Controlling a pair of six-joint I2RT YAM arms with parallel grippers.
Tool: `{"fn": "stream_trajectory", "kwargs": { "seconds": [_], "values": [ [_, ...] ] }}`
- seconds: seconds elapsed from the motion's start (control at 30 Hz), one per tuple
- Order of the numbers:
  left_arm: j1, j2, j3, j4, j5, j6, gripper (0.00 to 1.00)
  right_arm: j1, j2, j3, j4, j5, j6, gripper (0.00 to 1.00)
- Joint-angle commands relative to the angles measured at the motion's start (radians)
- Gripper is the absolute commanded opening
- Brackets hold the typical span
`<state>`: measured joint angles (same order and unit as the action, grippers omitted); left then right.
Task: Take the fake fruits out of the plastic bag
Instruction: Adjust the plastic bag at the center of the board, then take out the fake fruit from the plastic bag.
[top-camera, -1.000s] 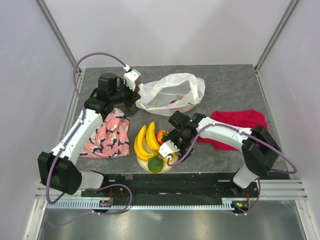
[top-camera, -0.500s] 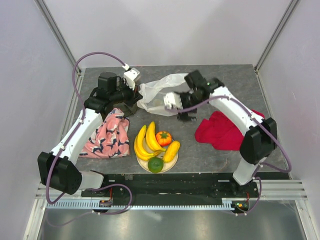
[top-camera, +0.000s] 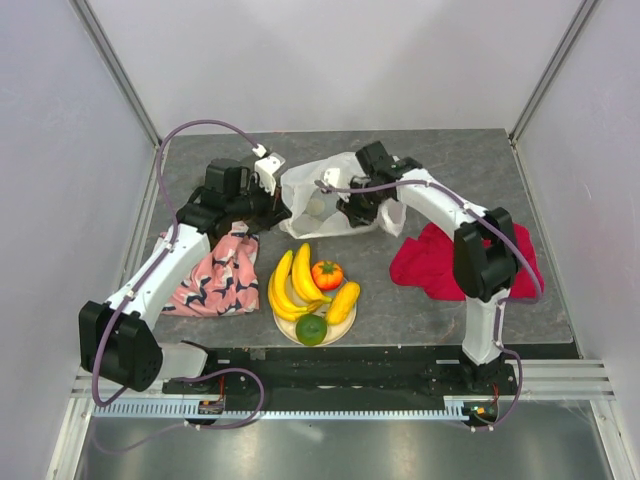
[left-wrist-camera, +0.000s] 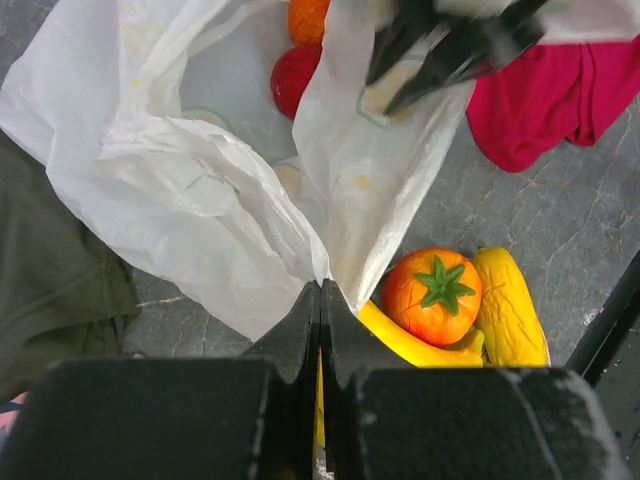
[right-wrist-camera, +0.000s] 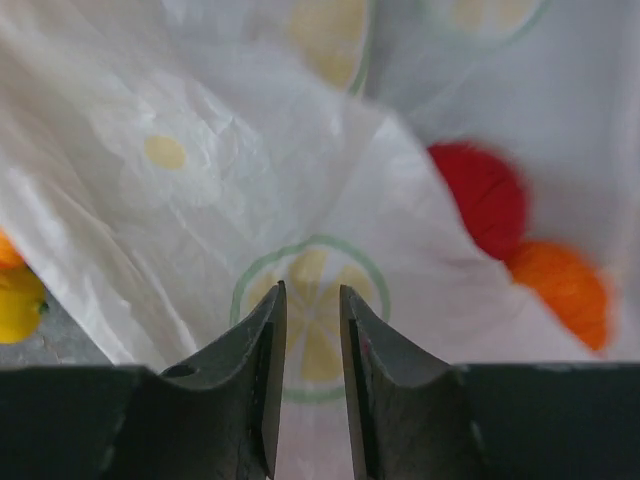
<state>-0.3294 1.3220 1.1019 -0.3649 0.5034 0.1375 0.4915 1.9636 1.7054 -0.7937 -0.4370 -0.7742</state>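
The plastic bag lies at the back middle of the table, white with lemon prints. My left gripper is shut on the bag's edge and holds its mouth up. Inside the bag I see a red fruit and an orange one. My right gripper hangs over the bag film, its jaws a narrow gap apart with nothing between them. The red fruit and the orange fruit lie just right of it. The plate holds bananas, an orange fruit, a yellow one and a green one.
A pink patterned cloth lies under the left arm. A red cloth lies right of the plate, below the right arm. Grey walls close in the table on three sides.
My right arm has swung from the plate up to the bag, and its jaws have narrowed from wide open. The left gripper has shifted slightly with the bag's edge.
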Motion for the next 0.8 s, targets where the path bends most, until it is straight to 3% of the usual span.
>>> {"fn": "stream_trajectory", "kwargs": {
  "seconds": [0.0,0.13,0.27,0.33,0.47,0.77],
  "values": [
    [-0.002,-0.036,-0.023,0.012,0.007,-0.013,0.02,-0.013,-0.092,-0.186,0.043,0.13,0.072,0.34],
    [-0.003,-0.035,-0.039,0.018,0.018,-0.004,0.02,-0.013,-0.189,-0.285,0.047,0.113,0.072,0.36],
    [-0.003,-0.02,-0.034,0.043,0.021,-0.009,0.02,-0.016,-0.172,-0.187,0.054,0.094,0.122,0.36],
    [-0.003,-0.015,-0.027,0.044,0.023,-0.01,0.02,-0.016,-0.134,-0.11,0.089,0.09,0.157,0.46],
    [-0.003,-0.004,-0.019,0.044,0.029,-0.013,0.02,-0.016,0.016,0.031,0.113,0.177,0.22,0.76],
    [-0.003,-0.001,-0.022,0.057,0.02,-0.026,0.02,-0.024,0.242,0.209,0.073,0.283,0.322,0.8]
  ]
}}
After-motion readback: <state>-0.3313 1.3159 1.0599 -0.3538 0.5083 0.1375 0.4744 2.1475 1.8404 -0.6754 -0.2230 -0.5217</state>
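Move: The empty right hand is above the bag's near wall, whose edge lies about 4 cm back and some 6 cm below. The red fruit inside the bag is roughly 5 cm ahead, 1 cm right and 8 cm down, with the orange fruit some 3 cm beyond it and 3 cm farther right. The pepper on the plate is about 13 cm back, 5 cm left and 9 cm down. From the left hand, the red fruit is some 11 cm ahead, 14 cm right and 16 cm below. Pressing the bag's near wall down and towards the base, the right hand sweeps about 7 cm down, 5 cm back and 5 cm right, then swings up and forward some 12 cm, dipping at the end over the red fruit. On that return its part-closed fingers open wide and the wrist turns nearly 20 degrees clockwise. The left hand keeps the bag's rim pinched, sinking slightly. ##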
